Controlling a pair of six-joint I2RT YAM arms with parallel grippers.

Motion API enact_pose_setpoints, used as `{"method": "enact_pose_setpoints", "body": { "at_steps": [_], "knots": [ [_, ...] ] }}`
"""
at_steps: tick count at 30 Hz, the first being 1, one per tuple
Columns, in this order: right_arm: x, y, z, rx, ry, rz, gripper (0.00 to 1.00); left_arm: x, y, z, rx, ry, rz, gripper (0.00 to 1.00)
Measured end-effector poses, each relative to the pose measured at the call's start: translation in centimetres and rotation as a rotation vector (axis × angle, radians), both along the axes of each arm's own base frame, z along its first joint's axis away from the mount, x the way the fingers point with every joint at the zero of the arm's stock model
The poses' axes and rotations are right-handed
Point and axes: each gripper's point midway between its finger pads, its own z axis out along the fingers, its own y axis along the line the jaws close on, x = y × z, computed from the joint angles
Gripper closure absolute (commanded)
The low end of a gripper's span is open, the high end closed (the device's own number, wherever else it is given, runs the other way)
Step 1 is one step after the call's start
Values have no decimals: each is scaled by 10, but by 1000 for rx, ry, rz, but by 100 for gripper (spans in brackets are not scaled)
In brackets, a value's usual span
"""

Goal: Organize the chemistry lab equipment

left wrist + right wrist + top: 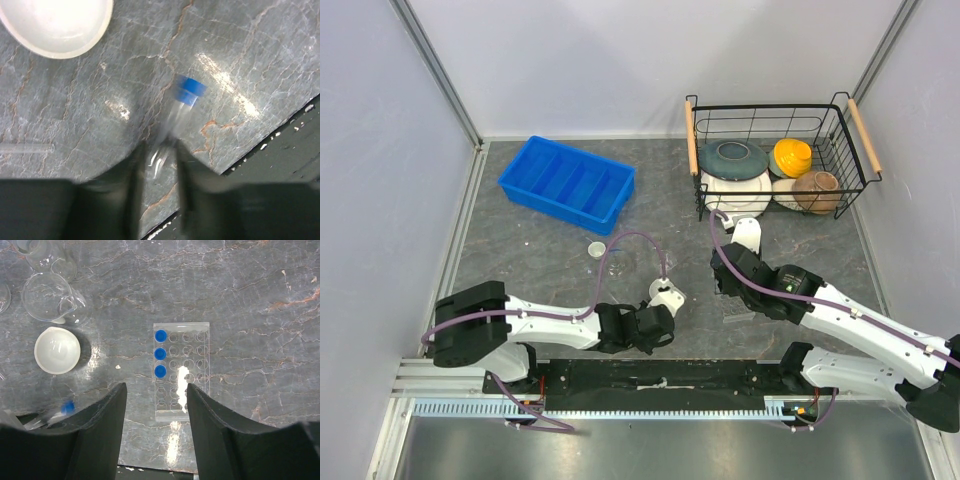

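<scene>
A blue-capped clear tube (pixel 182 102) lies on the table, blurred, with its lower end between the fingers of my left gripper (pixel 157 150). The jaws stand open close on either side of it. A white round dish (pixel 55 25) sits just beyond, and a bare clear tube (pixel 25 148) lies to the left. My right gripper (pixel 156 390) hangs open above the clear plastic tube rack (pixel 181 390), which holds three blue-capped tubes (pixel 160 353) in its left column. Clear glass beakers (pixel 50 297) stand at the far left. From above, a tiny white cup (pixel 596 248) stands alone.
A blue divided tray (pixel 567 180) sits at the back left. A wire basket (pixel 775 125) with ceramic bowls and plates stands at the back right. The table's near edge (pixel 260 145) runs close to the left gripper (pixel 660 322).
</scene>
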Motion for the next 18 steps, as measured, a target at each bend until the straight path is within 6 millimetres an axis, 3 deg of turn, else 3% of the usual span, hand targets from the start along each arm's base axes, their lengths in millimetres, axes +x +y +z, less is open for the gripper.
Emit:
{"method": "enact_pose_setpoints", "body": {
  "at_steps": [7, 18],
  "knots": [
    [-1, 1, 0, 2, 0, 1, 44, -2, -5, 0, 6, -6, -8, 98],
    [-2, 2, 1, 7, -1, 5, 44, -17, -5, 7, 58, 23, -98, 98]
  ]
}}
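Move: The blue-capped tube lies almost at the left gripper's fingertips, its middle about 1 cm ahead, 1 cm to the right and 1 cm lower, with the cap end pointing right and slightly forward. The white bowl stands some 11 cm ahead and 1 cm to the right; a thin glass rod lies about 8 cm ahead and 8 cm left. From the right hand the tube is roughly 9 cm back, 16 cm left and 15 cm down. Shut the left gripper's half-closed fingers on the blue-capped tube lying between them, pinching its lower part away from the cap, with a nudge of about 0.5 cm to the right as they close. Once they have shut, draw the tube back some 1.5 cm towards the base, away from the bowl, rising slightly and turning the wrist about 5 degrees clockwise. ##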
